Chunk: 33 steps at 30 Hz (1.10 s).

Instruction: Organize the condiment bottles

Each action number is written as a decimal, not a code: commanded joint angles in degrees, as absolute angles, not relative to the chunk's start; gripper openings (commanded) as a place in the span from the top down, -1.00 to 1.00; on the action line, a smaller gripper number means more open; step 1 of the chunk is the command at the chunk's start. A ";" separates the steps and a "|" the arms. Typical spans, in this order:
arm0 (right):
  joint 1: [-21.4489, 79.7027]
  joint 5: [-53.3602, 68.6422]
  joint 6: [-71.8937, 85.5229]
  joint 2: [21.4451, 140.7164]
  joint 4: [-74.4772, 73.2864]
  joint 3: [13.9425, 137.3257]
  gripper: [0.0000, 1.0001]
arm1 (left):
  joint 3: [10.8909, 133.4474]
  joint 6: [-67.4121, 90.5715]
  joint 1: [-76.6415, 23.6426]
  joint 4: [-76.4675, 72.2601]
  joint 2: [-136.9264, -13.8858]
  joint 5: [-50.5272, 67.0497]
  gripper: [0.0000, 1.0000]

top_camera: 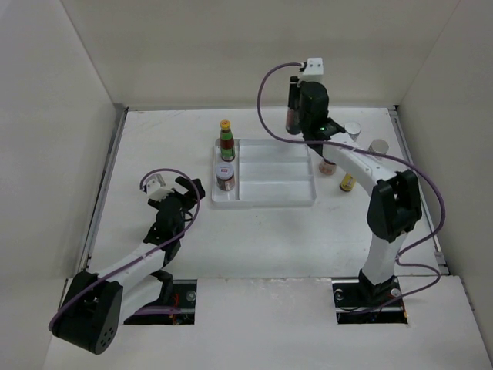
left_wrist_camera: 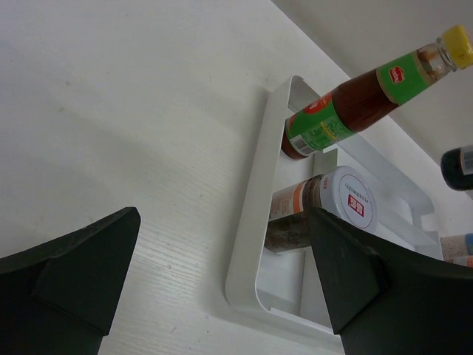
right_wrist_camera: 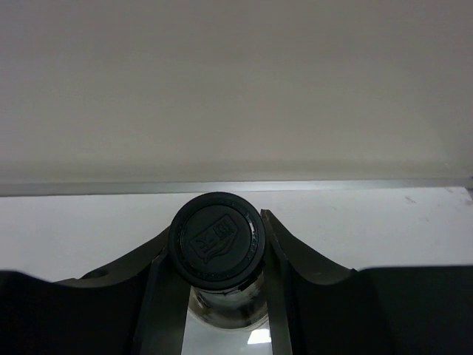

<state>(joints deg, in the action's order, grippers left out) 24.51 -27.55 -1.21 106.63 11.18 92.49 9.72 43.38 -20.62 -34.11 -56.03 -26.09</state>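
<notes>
My right gripper (top_camera: 296, 106) is shut on the tall dark black-capped bottle (top_camera: 293, 114) at the back of the table, behind the white tray (top_camera: 277, 193). In the right wrist view its fingers press both sides of the bottle's neck just under the black cap (right_wrist_camera: 216, 238). The bottle is lifted off the table. A yellow-capped red sauce bottle (top_camera: 226, 141) (left_wrist_camera: 347, 103) and a short jar (top_camera: 225, 176) (left_wrist_camera: 325, 203) stand in the tray's left compartment. My left gripper (top_camera: 185, 190) (left_wrist_camera: 222, 281) is open, left of the tray.
Right of the tray stand two pale shakers (top_camera: 352, 129) (top_camera: 378, 146), a small yellow-capped dark bottle (top_camera: 347, 183) and another small jar (top_camera: 326, 166), close under my right arm. White walls enclose the table on three sides.
</notes>
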 commanded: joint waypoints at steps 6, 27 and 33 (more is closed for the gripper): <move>33.44 -21.01 2.98 106.69 21.89 100.63 0.44 | 9.85 44.47 -19.73 -37.53 -56.25 -23.91 -1.00; 36.95 -18.63 7.82 112.06 25.31 94.14 0.36 | 9.93 45.26 -18.68 -37.71 -57.30 -22.59 -1.00; 37.83 -19.42 7.56 111.54 25.93 90.71 0.08 | 10.02 45.35 -18.59 -37.71 -57.48 -22.32 -1.00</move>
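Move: The right hand already holds the black-capped bottle aloft; its place, the tray's far compartment beside the divider, lies about 16 cm left, 3 cm back and some 28 cm below. The yellow-capped bottle stands roughly 9 cm left of that place, level with it, and the lidded jar 9 cm left and 11 cm nearer. From the left hand, the place is some 27 cm right and 14 cm ahead, about 9 cm below. Right hand carries the black-capped bottle about 16 cm left, turning counter-clockwise, then lowers it 8 cm, still gripped. ##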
